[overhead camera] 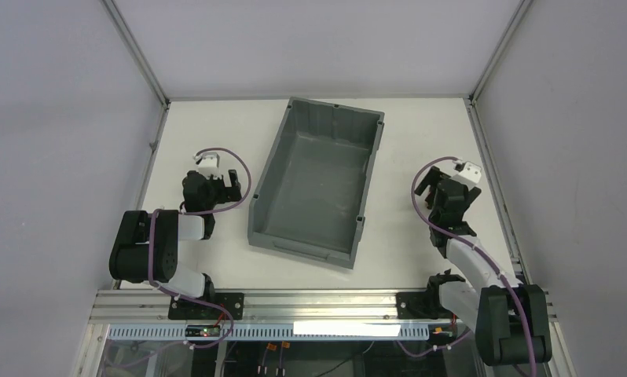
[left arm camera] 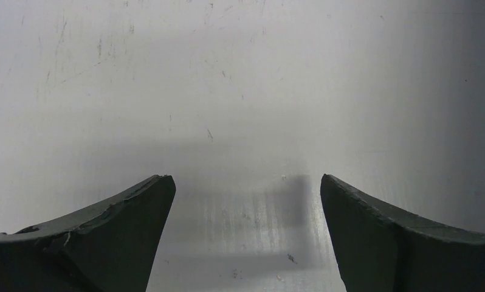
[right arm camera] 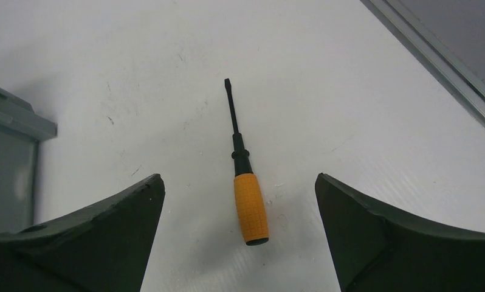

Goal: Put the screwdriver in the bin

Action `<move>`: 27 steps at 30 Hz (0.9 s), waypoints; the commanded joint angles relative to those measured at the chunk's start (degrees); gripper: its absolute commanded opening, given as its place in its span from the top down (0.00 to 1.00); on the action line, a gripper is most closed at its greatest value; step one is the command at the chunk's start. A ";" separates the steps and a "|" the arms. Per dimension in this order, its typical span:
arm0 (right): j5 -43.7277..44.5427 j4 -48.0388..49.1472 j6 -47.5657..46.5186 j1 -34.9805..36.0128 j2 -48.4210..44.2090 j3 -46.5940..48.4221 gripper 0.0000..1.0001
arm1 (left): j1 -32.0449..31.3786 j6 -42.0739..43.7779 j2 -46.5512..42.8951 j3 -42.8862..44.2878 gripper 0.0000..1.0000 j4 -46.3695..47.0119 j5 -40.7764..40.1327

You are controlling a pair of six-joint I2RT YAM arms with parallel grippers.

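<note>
The screwdriver [right arm camera: 250,204], with an orange handle and a thin black shaft, lies flat on the white table, shaft pointing away. My right gripper [right arm camera: 239,177] is open and hangs just above it, one finger on each side of the handle, touching nothing. In the top view the right gripper [overhead camera: 440,182] hides the screwdriver. The dark grey bin [overhead camera: 295,239] stands in the middle of the table and holds nothing; its corner shows in the right wrist view [right arm camera: 12,121]. My left gripper [left arm camera: 246,177] is open and empty over bare table, left of the bin [overhead camera: 216,182].
Aluminium frame rails run along the table's right edge [right arm camera: 434,67] and back edge [overhead camera: 318,97]. Grey enclosure walls stand on both sides. Both arm bases sit at the near edge.
</note>
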 commanded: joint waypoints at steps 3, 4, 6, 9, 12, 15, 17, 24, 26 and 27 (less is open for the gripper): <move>3.49 3.35 2.12 -0.32 -3.03 0.34 0.01 | -0.25 1.06 -0.06 1.35 0.01 1.18 -0.53; 3.44 2.92 2.12 -0.34 -3.27 0.72 0.01 | -0.25 1.06 -0.04 1.35 0.01 1.18 -0.47; 3.10 1.01 2.47 -0.26 -3.86 1.94 0.01 | -0.25 1.06 -0.04 1.35 0.01 1.18 -0.49; 0.99 -5.37 0.57 -0.34 -4.92 5.78 0.01 | -0.25 1.06 -0.06 1.35 0.01 1.19 -0.51; -0.25 -20.42 -0.20 -0.57 -2.05 15.14 0.02 | -0.25 1.06 -0.08 1.35 0.01 1.18 -0.49; -2.57 -42.61 0.86 -2.40 8.75 30.53 0.09 | -0.25 1.06 -0.04 1.35 0.01 1.18 -0.49; -4.15 -55.18 1.25 -3.06 17.30 40.27 0.22 | -0.25 1.06 -0.04 1.35 0.01 1.18 -0.49; -11.51 -69.26 0.30 -4.03 35.24 56.30 0.24 | -0.25 1.05 -0.04 1.39 0.01 1.10 -0.49; -12.39 -72.18 -0.39 -4.10 39.97 59.81 0.24 | -0.25 1.06 -0.04 1.35 0.01 1.13 -0.52; -12.78 -72.69 -0.71 -4.04 41.79 60.89 0.25 | -0.25 1.06 -0.04 1.35 0.01 1.14 -0.54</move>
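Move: The screwdriver lies on the table under and just beyond my open right hand: its middle is about 6 cm ahead, more or less in line sideways, and some 7 cm below, its handle towards me. The bin's middle is roughly 34 cm to that hand's left, also about 6 cm ahead and around 4 cm lower. From my left hand the screwdriver is about 62 cm to the right, nearly level in reach, 3 cm lower. I swing my right hand up about 7 cm and forward about 5 cm over the screwdriver, slowly at first, then quickly, and then sink it again by some 6 cm, easing slightly back. Meanwhile I tip the wrist down by some 40 degrees, so the fingers point steeply at the table, and narrow them from wide open to about three quarters, touching nothing yet. ##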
